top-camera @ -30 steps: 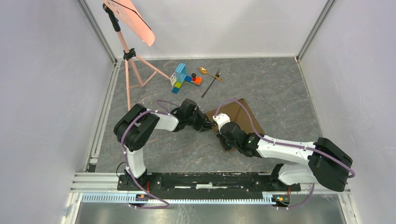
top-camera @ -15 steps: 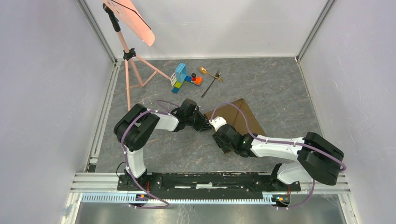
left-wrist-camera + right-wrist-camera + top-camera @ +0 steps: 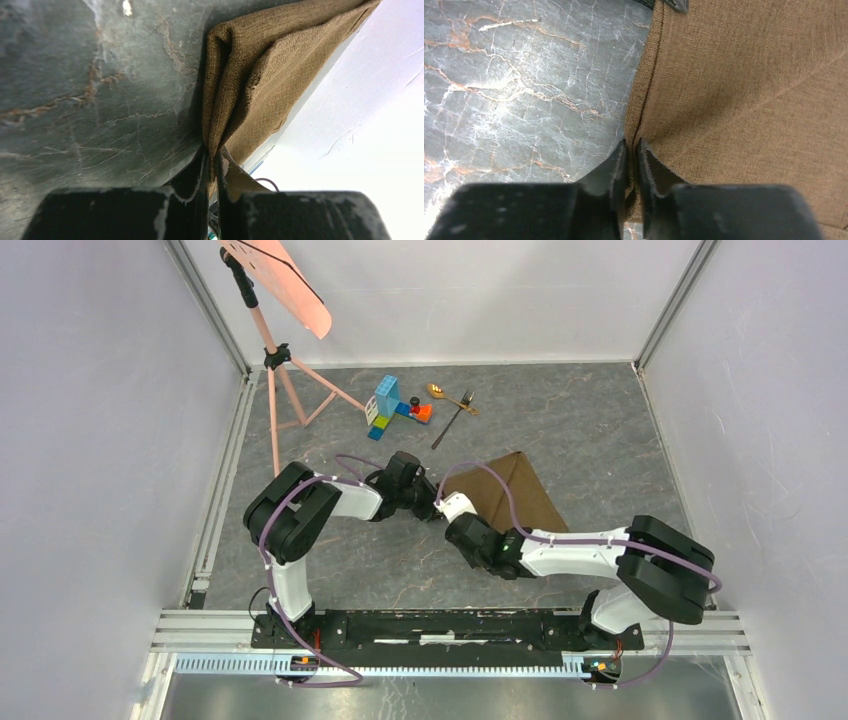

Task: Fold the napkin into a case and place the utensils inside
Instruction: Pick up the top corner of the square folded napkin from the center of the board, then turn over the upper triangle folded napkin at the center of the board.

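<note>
The brown napkin point(image 3: 518, 490) lies partly folded in the middle of the table. My left gripper point(image 3: 432, 507) is at its left corner, shut on a raised fold of the cloth point(image 3: 250, 75), which bunches between the fingers point(image 3: 200, 170). Just beside it, my right gripper point(image 3: 452, 516) pinches the napkin's left edge point(image 3: 749, 100) between nearly closed jaws, low against the marble surface. The gold spoon point(image 3: 440, 393) and the dark fork point(image 3: 452, 420) lie at the back of the table, apart from both grippers.
Colourful toy blocks point(image 3: 392, 405) stand just left of the utensils. A pink tripod stand point(image 3: 285, 390) occupies the back left corner. Grey walls close in the table on three sides.
The right arm came down a little at the napkin's edge, its jaws shut both before and now. The napkin's near part was drawn in. The left gripper tightened and stayed put.
</note>
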Available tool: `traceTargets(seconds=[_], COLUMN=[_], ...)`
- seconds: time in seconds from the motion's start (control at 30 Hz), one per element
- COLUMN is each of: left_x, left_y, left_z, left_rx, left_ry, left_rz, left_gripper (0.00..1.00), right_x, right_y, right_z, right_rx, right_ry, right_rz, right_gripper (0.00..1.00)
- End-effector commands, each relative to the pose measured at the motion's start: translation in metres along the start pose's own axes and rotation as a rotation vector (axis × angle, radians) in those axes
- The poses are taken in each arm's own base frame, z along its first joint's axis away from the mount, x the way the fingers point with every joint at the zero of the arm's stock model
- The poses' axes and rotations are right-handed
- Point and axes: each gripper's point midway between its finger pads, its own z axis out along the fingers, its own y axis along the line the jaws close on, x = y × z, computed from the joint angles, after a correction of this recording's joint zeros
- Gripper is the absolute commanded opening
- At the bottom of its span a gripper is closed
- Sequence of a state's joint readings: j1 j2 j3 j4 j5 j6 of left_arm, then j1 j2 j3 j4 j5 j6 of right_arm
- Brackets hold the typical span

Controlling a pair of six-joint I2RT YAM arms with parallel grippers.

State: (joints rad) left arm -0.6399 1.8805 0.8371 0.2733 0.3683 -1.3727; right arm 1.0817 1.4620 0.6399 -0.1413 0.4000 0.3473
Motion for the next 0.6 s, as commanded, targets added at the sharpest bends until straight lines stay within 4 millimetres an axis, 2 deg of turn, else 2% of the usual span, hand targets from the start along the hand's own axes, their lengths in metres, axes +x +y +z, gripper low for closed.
traceTargets(seconds=[0.0, 0.13, 0.23, 0.33, 0.43, 0.5, 0.57], left_x=[-0.006, -0.017, -0.021, -0.031, -0.040, -0.045, -0.049], left_y=[-0.015, -0.015, 0.011, 0.037, 0.056, 0.058, 0.041], left_z=[-0.008, -0.028, -0.061, -0.113, -0.179, -0.230, -0.277], left_rx=[0.027, -0.021, -0.242, -0.432, -0.543, -0.601, -0.582], left_ry=[-0.009, -0.041, -0.091, -0.163, -0.270, -0.392, -0.523], left_rz=[-0.009, -0.015, -0.038, -0.030, -0.058, -0.054, -0.016], left_gripper=[0.05, 0.02, 0.02, 0.02, 0.02, 0.02, 0.02], right_x=[0.008, -0.017, -0.049, -0.068, -0.092, -0.112, -0.135], right_y=[-0.021, -0.002, 0.040, 0.086, 0.138, 0.168, 0.191], right_z=[-0.002, -0.014, -0.029, -0.046, -0.074, -0.101, -0.136], right_rx=[0.176, 0.089, -0.156, -0.402, -0.701, -0.904, -1.111], right_ry=[0.028, -0.027, -0.123, -0.151, -0.197, -0.234, -0.298], right_rz=[-0.073, -0.067, -0.055, -0.028, 0.012, 0.059, 0.119], right_gripper=[0.02, 0.00, 0.00, 0.00, 0.00, 0.00, 0.00])
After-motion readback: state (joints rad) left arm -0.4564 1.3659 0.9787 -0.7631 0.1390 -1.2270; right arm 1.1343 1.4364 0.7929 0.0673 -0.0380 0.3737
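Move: The folded napkin lies turned like a diamond, its left corner already pinched in the left fingers and its middle some 13 cm to their right, level with them. From the right hand, at the near-left edge, that middle is about 8 cm ahead and 7 cm right; the left gripper is roughly 9 cm ahead and 6 cm left. The fork lies about 20 cm ahead of the left hand and 2 cm right, the toy blocks about 22 cm ahead and 11 cm left. The napkin's near-left edge is nipped tight as the right fingers finish closing; then, after a brief hold, both hands pull it quickly leftward together, some 15 cm with the left and 13 cm with the right, while rising about 9 cm and easing slightly back. Both keep their pinch as the wrists roll some 30 degrees, fingertips swinging to the left. ##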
